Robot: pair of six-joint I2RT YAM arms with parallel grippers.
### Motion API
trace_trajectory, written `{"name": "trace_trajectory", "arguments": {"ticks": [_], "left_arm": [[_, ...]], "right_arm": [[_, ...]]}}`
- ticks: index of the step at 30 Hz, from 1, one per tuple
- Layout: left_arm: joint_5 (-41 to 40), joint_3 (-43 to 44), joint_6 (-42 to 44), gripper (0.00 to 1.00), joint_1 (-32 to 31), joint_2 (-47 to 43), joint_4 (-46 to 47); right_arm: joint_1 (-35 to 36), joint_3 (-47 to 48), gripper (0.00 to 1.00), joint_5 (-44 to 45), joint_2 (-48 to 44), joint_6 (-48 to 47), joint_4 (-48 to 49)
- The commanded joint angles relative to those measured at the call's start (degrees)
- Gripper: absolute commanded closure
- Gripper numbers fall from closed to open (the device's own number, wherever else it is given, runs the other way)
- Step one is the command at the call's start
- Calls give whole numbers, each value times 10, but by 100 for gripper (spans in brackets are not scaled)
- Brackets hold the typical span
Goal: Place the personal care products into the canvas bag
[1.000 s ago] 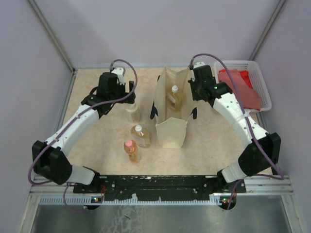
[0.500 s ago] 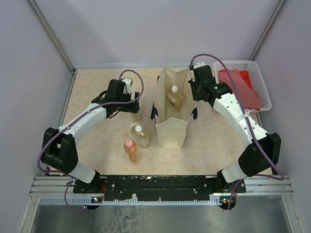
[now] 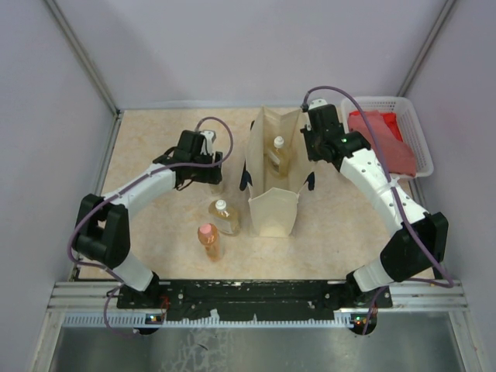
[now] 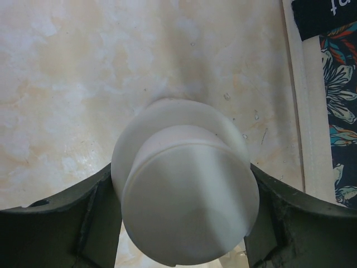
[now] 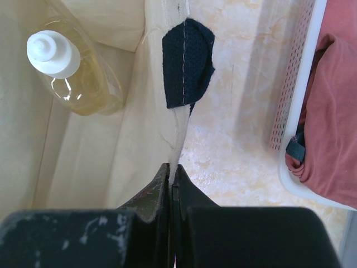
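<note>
A cream bottle [image 4: 187,206] stands upright on the table left of the canvas bag [image 3: 273,211]. My left gripper [image 4: 181,170] is down over it, with both fingers pressed against its sides. In the top view only its lower edge [image 3: 218,184] shows under the left gripper [image 3: 206,159]. One amber bottle [image 3: 279,155] with a white cap stands inside the bag [image 5: 83,162]. My right gripper [image 5: 173,168] is shut on the bag's right rim and holds it open. A second amber bottle [image 3: 223,217] and an orange bottle with a pink cap [image 3: 208,240] stand left of the bag.
A white plastic basket [image 3: 415,133] holding a red cloth [image 3: 378,133] sits at the back right, close to the right arm. In the right wrist view its perforated wall [image 5: 290,95] lies just right of the bag. A navy strap patch [image 5: 187,61] is sewn on the bag's rim.
My left arm has swung right and come down over the cream bottle, and its jaws have narrowed onto it. The right gripper, the bag and the other bottles have not moved.
</note>
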Motion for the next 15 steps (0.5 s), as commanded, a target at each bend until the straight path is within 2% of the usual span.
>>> {"name": "trace_trajectory", "arguments": {"ticks": [1,2,3,6,11,15], "left_arm": [[7,-2,7,87,2,-13,21],[7,5,7,96,1,-20,17],[6,14,3,99,1,-29,8],[1,38,-2,100,1,-80,6],[-10,37,0,100,1,-217,73],[30,57,17,100,1,-268,84]], "right_arm": [[2,4,100,24,-25,-14,11],[2,4,100,25,-25,-14,10],[2,4,100,25,-24,-15,10],[2,3,100,26,-22,-15,11],[2,1,100,25,-12,-13,9],[2,7,100,24,-1,-12,7]]}}
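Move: The white bottle is already between the left hand's fingers, still standing on the table. The canvas bag it is meant for has its middle about 15 cm to that hand's right, level with it, its open rim some 12 cm higher. The near clear bottle stands about 10 cm back and 3 cm right, the pink-capped bottle 18 cm back and 2 cm left, both a little below. From the right hand, the bag's middle lies about 8 cm left and 11 cm down. The white bottle, gripped near its cap with the opening unchanged, is drawn almost straight up off the table by the left hand, slowly at first and then fast, about 14 cm and a touch back, while the wrist swings the fingertips forward and up by some 20 degrees. The right hand stays in place, still pinching the bag's right rim shut between its fingers. ##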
